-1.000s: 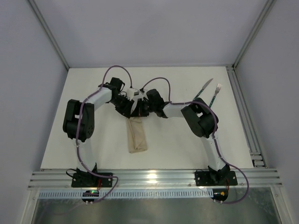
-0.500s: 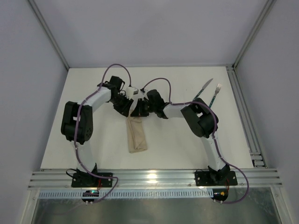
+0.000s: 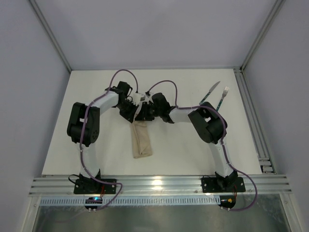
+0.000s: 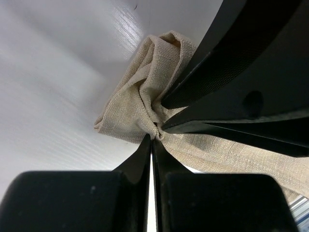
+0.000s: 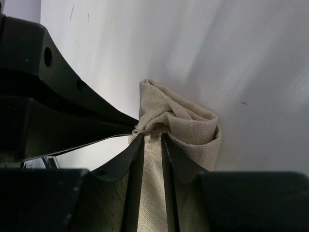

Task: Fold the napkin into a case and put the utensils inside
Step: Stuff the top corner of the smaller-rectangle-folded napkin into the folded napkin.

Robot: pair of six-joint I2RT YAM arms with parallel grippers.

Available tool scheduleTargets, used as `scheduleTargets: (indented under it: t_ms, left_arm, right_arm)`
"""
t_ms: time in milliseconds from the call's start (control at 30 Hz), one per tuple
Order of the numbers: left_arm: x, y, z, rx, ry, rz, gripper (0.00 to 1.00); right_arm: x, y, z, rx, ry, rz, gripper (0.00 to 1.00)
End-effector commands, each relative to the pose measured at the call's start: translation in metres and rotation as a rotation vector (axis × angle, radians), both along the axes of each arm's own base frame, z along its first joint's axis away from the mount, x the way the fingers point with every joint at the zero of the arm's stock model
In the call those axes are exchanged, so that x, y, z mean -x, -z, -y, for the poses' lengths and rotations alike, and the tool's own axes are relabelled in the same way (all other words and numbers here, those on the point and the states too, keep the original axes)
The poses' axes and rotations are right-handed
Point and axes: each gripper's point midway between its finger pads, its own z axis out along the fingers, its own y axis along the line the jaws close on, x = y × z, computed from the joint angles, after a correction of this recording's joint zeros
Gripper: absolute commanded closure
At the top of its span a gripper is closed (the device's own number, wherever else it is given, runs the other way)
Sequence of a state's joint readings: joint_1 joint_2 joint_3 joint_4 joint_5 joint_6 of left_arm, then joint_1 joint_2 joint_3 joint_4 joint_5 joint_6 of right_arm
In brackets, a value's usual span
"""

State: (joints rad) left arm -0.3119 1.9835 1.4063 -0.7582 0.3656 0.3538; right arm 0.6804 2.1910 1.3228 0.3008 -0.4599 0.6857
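Note:
The beige napkin (image 3: 142,142), folded into a narrow oblong case, lies lengthwise mid-table. Its far end is bunched up (image 4: 140,101), and both grippers meet there. My left gripper (image 4: 152,139) is shut, its tips pinching a small tuck of the cloth edge. My right gripper (image 5: 152,136) faces it from the other side. Its jaws stand a narrow gap apart astride the bunched cloth (image 5: 193,128). From above, the left gripper (image 3: 133,110) and right gripper (image 3: 145,111) almost touch. The utensils, a knife (image 3: 209,93) and a fork (image 3: 222,96), lie side by side at the far right.
The white table (image 3: 105,146) is edged by an aluminium rail on the right (image 3: 251,116) and along the front (image 3: 159,183). Grey walls close in the back and sides. The right arm's elbow (image 3: 208,124) sits just in front of the utensils.
My left gripper has shut on the bunched far end of the napkin. The right gripper's jaws have parted a little. The napkin's body has not moved.

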Motion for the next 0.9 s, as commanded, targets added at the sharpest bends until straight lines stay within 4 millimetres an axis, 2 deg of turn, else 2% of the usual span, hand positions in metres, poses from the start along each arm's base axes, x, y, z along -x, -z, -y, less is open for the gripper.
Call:
scheduleTargets:
  t_ms: [0, 200, 300, 333, 433, 567, 700, 833, 867]
  left_arm:
    - [-0.009, -0.005, 0.006, 0.026, -0.012, 0.025, 1.00]
    - [-0.006, -0.011, 0.015, 0.083, -0.004, 0.022, 1.00]
    - [-0.008, -0.017, 0.019, 0.108, 0.001, 0.036, 1.00]
    - [-0.008, -0.019, 0.021, 0.120, 0.004, 0.035, 1.00]
    - [-0.007, -0.023, 0.027, 0.154, 0.016, 0.037, 1.00]
    - [-0.012, -0.023, 0.026, 0.145, 0.014, 0.050, 1.00]
    - [-0.015, -0.028, 0.025, 0.139, 0.012, 0.069, 1.00]
    - [-0.013, -0.045, 0.032, 0.195, 0.024, 0.087, 1.00]
    - [-0.014, -0.049, 0.034, 0.206, 0.026, 0.092, 1.00]
  right_arm:
    - [-0.003, -0.025, 0.004, 0.001, 0.018, 0.065, 0.75]
    - [-0.005, -0.006, -0.001, 0.001, 0.009, 0.024, 0.72]
    - [-0.006, -0.008, -0.010, -0.025, -0.008, 0.018, 0.73]
    - [-0.006, -0.009, -0.012, -0.029, -0.013, 0.019, 0.74]
    - [-0.006, -0.010, -0.018, -0.049, -0.019, 0.024, 0.87]
    - [-0.009, -0.014, -0.023, -0.081, -0.014, 0.018, 0.96]
    - [-0.010, -0.018, -0.022, -0.096, 0.005, 0.014, 0.96]
    - [-0.012, -0.022, -0.024, -0.119, 0.024, 0.002, 0.96]
    - [-0.013, -0.017, -0.024, -0.121, 0.026, -0.010, 0.96]
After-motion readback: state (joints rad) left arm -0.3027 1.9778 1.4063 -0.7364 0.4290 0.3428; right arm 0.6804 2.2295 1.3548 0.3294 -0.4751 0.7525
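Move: The folded napkin's tucked corner, at the pocket mouth, is right at the right fingertips, some 1 cm to their left and about 1 cm below. From there the napkin's far edge is about 3 cm ahead and 1 cm right, and its near end about 17 cm back and 3 cm right. The left hand has its shut tips at the napkin's left edge, with the tucked corner about 1 cm ahead, 1 cm right and 1 cm down. Leftward by about 1 cm, and a touch forward, the right hand noses into the tucked corner after a short pause, its fingers closing from a quarter open to nearly shut and pinching the fold at the pocket mouth. The left hand keeps its shut tips on the napkin's edge and shifts about 1 cm to the right towards them, tilting slightly. ##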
